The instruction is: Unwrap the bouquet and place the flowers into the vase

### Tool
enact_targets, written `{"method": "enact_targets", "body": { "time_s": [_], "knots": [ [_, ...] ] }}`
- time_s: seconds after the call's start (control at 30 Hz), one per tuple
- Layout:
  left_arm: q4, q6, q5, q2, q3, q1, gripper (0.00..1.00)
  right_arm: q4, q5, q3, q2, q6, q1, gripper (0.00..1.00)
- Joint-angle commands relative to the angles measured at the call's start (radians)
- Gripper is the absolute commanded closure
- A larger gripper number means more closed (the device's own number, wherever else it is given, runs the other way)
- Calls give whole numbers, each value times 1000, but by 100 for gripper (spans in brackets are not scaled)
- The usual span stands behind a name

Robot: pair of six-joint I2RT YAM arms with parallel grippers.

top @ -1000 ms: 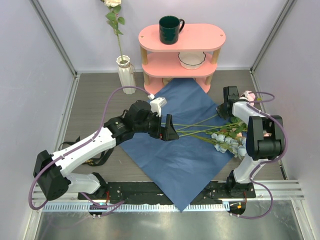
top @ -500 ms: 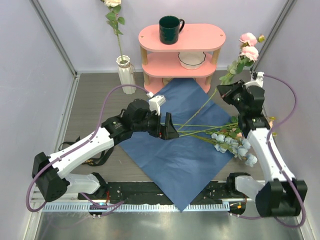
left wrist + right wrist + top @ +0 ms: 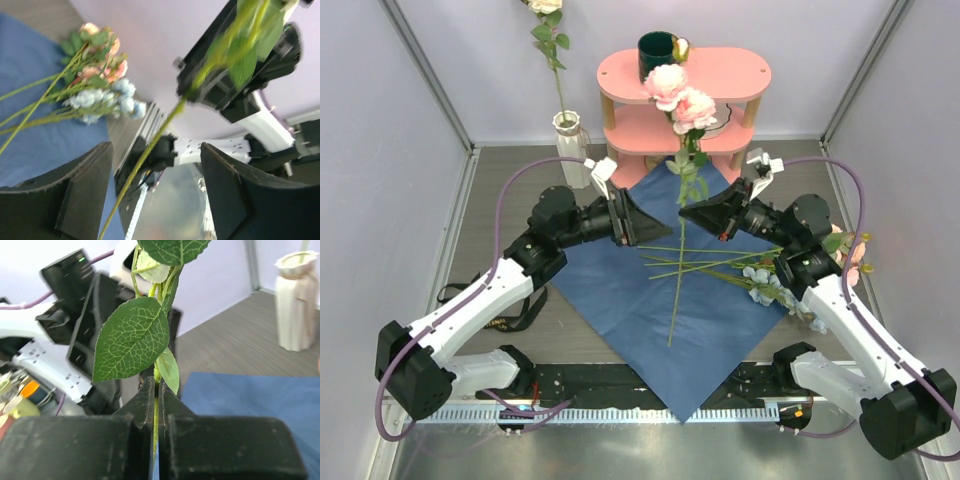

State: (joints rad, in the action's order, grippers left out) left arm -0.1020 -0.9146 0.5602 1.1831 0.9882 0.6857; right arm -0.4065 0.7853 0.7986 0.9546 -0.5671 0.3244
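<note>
My right gripper (image 3: 686, 217) (image 3: 156, 382) is shut on the green stem of a pink rose (image 3: 680, 95), which stands upright over the sheet with its stem end hanging low. My left gripper (image 3: 642, 228) (image 3: 156, 150) faces it from the left, open, and the stem (image 3: 145, 155) runs just beyond its fingertips without touching them. The bouquet's blue paper sheet (image 3: 650, 300) lies spread flat. The other flowers (image 3: 770, 275) (image 3: 95, 95) lie loose on its right corner. The cream ribbed vase (image 3: 570, 150) (image 3: 296, 310) stands at the back left with one cream rose in it.
A pink three-tier shelf (image 3: 740, 75) stands behind the sheet, with a dark green mug (image 3: 658, 58) on top and a white bowl partly hidden behind the rose. Pale lavender walls close in the table on the left, back and right.
The right arm lifted the pink rose off the pile, then swung it from the back right to the centre. The left gripper rose and turned towards it, and its jaws narrowed slightly.
</note>
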Motion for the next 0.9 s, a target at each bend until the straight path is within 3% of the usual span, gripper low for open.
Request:
{"method": "enact_targets", "body": {
  "time_s": [0.0, 0.23, 0.63, 0.73, 0.8, 0.83, 0.87],
  "knots": [
    [-341, -199, 81, -27, -26, -52, 27, -68, 45, 67, 39, 58, 90, 99],
    [-363, -211, 93, -19, 0, -58, 25, -64, 49, 73, 70, 70, 173, 99],
    [-300, -156, 116, 15, 47, -58, 64, -54, 32, 68, 82, 78, 219, 99],
    [-224, -93, 113, 18, 84, -60, 81, -43, 3, 68, 78, 81, 228, 98],
    [-153, -6, 89, 3, 107, -58, 93, 3, -44, 73, 63, 104, 229, 83],
    [-43, 44, 32, -6, 142, -58, 100, 35, -78, 77, 55, 119, 229, 64],
    [17, 144, -11, -14, 164, -58, 100, 119, -174, 92, 50, 137, 229, 58]
  ]
}}
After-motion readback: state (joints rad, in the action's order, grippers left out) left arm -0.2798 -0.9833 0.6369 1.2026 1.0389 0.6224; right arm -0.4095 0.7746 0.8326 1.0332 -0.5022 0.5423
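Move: The right hand already holds the pink rose upright. The part of the stem the left gripper will take, just above the right fingers, lies about 5 cm ahead of the open left fingers, 5 cm to their right and 6 cm higher. The vase stands some 33 cm ahead, 22 cm left and 21 cm below the left hand; the loose stems lie roughly 12 cm ahead, 9 cm right and 31 cm below. From the right hand, the left fingers are about 4 cm back, 5 cm left and 2 cm below. Raise the left gripper about 5 cm, tipping its fingers up some 10 degrees, while the right hand brings the rose stem to it, some 6 cm left and 4 cm back, turning slightly counter-clockwise. Then shut the left fingers on the stem just above the right grip, and only at the very end start opening the right fingers. ##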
